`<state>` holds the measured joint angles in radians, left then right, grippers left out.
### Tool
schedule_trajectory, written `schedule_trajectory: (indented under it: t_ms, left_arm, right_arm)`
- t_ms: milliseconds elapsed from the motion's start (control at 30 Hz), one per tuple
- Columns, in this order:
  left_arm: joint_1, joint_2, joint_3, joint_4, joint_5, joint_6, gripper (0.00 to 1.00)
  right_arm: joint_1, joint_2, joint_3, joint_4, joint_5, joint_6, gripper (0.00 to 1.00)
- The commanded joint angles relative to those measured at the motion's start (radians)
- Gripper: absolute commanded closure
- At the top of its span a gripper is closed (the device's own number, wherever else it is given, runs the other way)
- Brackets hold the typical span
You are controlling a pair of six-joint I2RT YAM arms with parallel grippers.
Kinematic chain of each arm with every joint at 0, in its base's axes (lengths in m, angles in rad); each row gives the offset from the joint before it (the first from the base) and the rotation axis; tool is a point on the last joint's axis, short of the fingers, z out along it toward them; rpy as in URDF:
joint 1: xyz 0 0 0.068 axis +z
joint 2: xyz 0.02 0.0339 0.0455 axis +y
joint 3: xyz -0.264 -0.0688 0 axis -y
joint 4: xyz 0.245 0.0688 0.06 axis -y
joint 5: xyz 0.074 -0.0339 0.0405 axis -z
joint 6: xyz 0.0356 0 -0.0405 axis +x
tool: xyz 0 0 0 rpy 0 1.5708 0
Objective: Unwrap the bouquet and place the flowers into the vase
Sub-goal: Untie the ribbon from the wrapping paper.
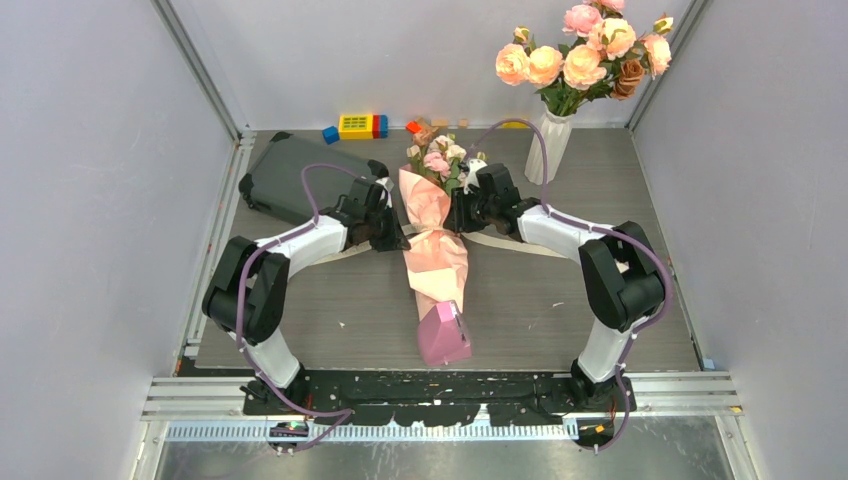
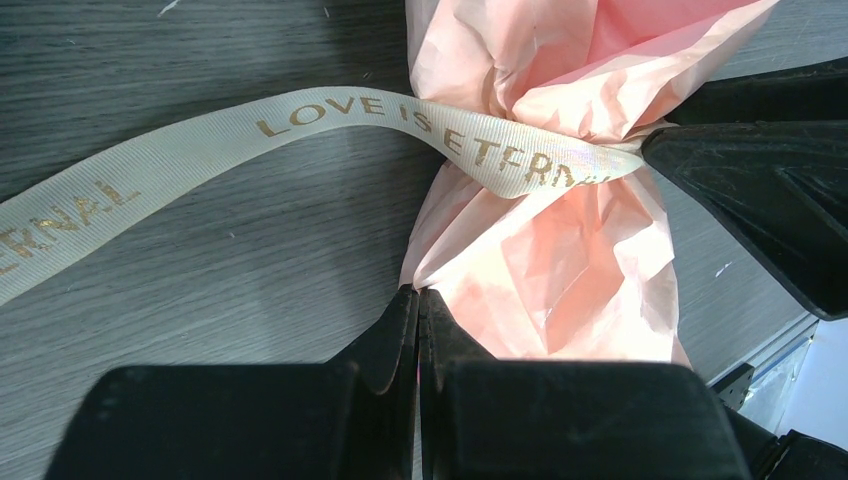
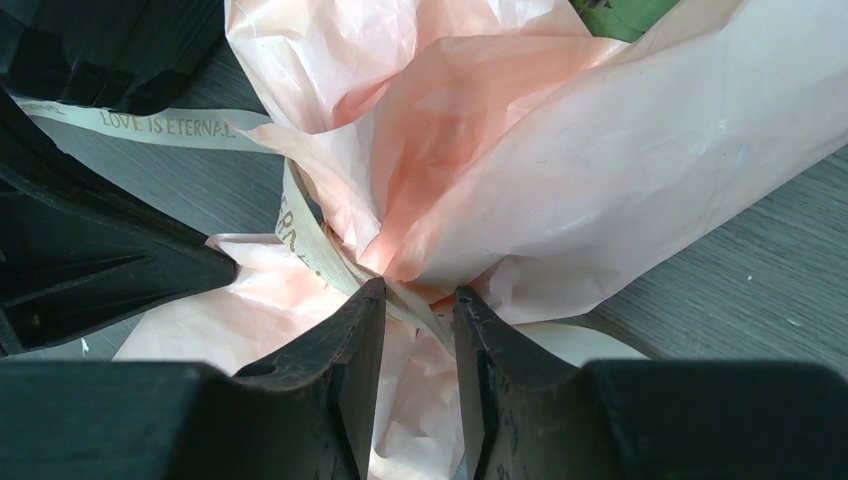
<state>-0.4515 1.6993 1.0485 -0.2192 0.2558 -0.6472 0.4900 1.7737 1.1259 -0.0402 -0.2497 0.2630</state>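
The bouquet [image 1: 435, 250] lies lengthwise mid-table, pale pink paper [image 2: 560, 290] pinched at a waist by a beige ribbon [image 2: 200, 140] printed "LOVE IS ETERNAL". The flowers [image 1: 440, 158] poke out of its far end. My left gripper [image 1: 400, 240] is shut, its tips [image 2: 418, 295] against the paper's left edge; whether a fold is pinched I cannot tell. My right gripper [image 1: 455, 215] stands at the waist from the right. Its jaws are apart [image 3: 418, 292], with the ribbon [image 3: 300, 235] and crumpled paper [image 3: 520, 150] crossing the gap. The white ribbed vase [image 1: 550, 150] stands at the back right.
A large peach-orange rose cluster [image 1: 585, 55] fills the vase. A solid pink wedge [image 1: 443, 335] sits at the bouquet's near end. A dark grey case [image 1: 290, 178] lies back left, with toy blocks [image 1: 355, 125] by the back wall. Loose ribbon tails [image 1: 510, 243] trail sideways on the table.
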Motion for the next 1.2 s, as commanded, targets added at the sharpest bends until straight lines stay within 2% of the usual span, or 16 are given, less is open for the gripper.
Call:
schedule_trajectory:
  t_ms: [0,200,300,433,767,900,1167]
  left_arm:
    - [0.007,-0.015,0.011,0.001,0.011,0.006,1.0]
    - [0.007,-0.016,0.01,-0.001,0.01,0.006,1.0]
    - [0.007,-0.018,0.011,-0.003,0.008,0.006,1.0]
    - [0.007,-0.022,0.009,-0.005,0.004,0.006,1.0]
    - [0.007,-0.032,0.002,-0.01,-0.013,0.001,1.0]
    - [0.007,-0.033,0.002,-0.011,-0.012,-0.003,1.0]
    - [0.008,-0.041,-0.004,-0.012,-0.021,0.0,1.0]
  right_arm:
    - [0.004,-0.005,0.026,0.007,-0.022,-0.017,0.67]
    - [0.005,-0.005,0.017,0.011,-0.016,-0.014,0.83]
    - [0.005,-0.02,0.007,0.024,-0.003,-0.013,0.99]
    - [0.005,-0.049,-0.024,0.064,0.024,-0.005,1.0]
    - [0.005,-0.16,-0.175,0.188,0.24,0.043,1.0]
    - [0.004,-0.164,-0.189,0.181,0.32,0.067,1.0]
    - [0.004,-0.164,-0.233,0.186,0.377,0.144,1.0]
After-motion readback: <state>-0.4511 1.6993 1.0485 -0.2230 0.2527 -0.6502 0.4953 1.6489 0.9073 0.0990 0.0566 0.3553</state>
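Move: The ribbon, where it crosses the gathered waist of the bouquet, lies right between the right gripper's open fingertips, about 1 cm below the hand point. From that hand, the wrapping paper's waist is about 3 cm left, level fore-and-aft and 2 cm lower. The flower heads are some 13 cm ahead and 2 cm left, the pink box about 20 cm back and 1 cm left. From the left gripper, that ribbon crossing lies some 9 cm right and 3 cm ahead. Close the right gripper on the ribbon at the waist, holding the hand in place until the fingers are shut. Then draw the ribbon to the right by about 5 cm, away from the left gripper, turning the wrist some 15 degrees clockwise and sinking a little towards the end. Keep the left gripper still and shut at the paper's left edge. ##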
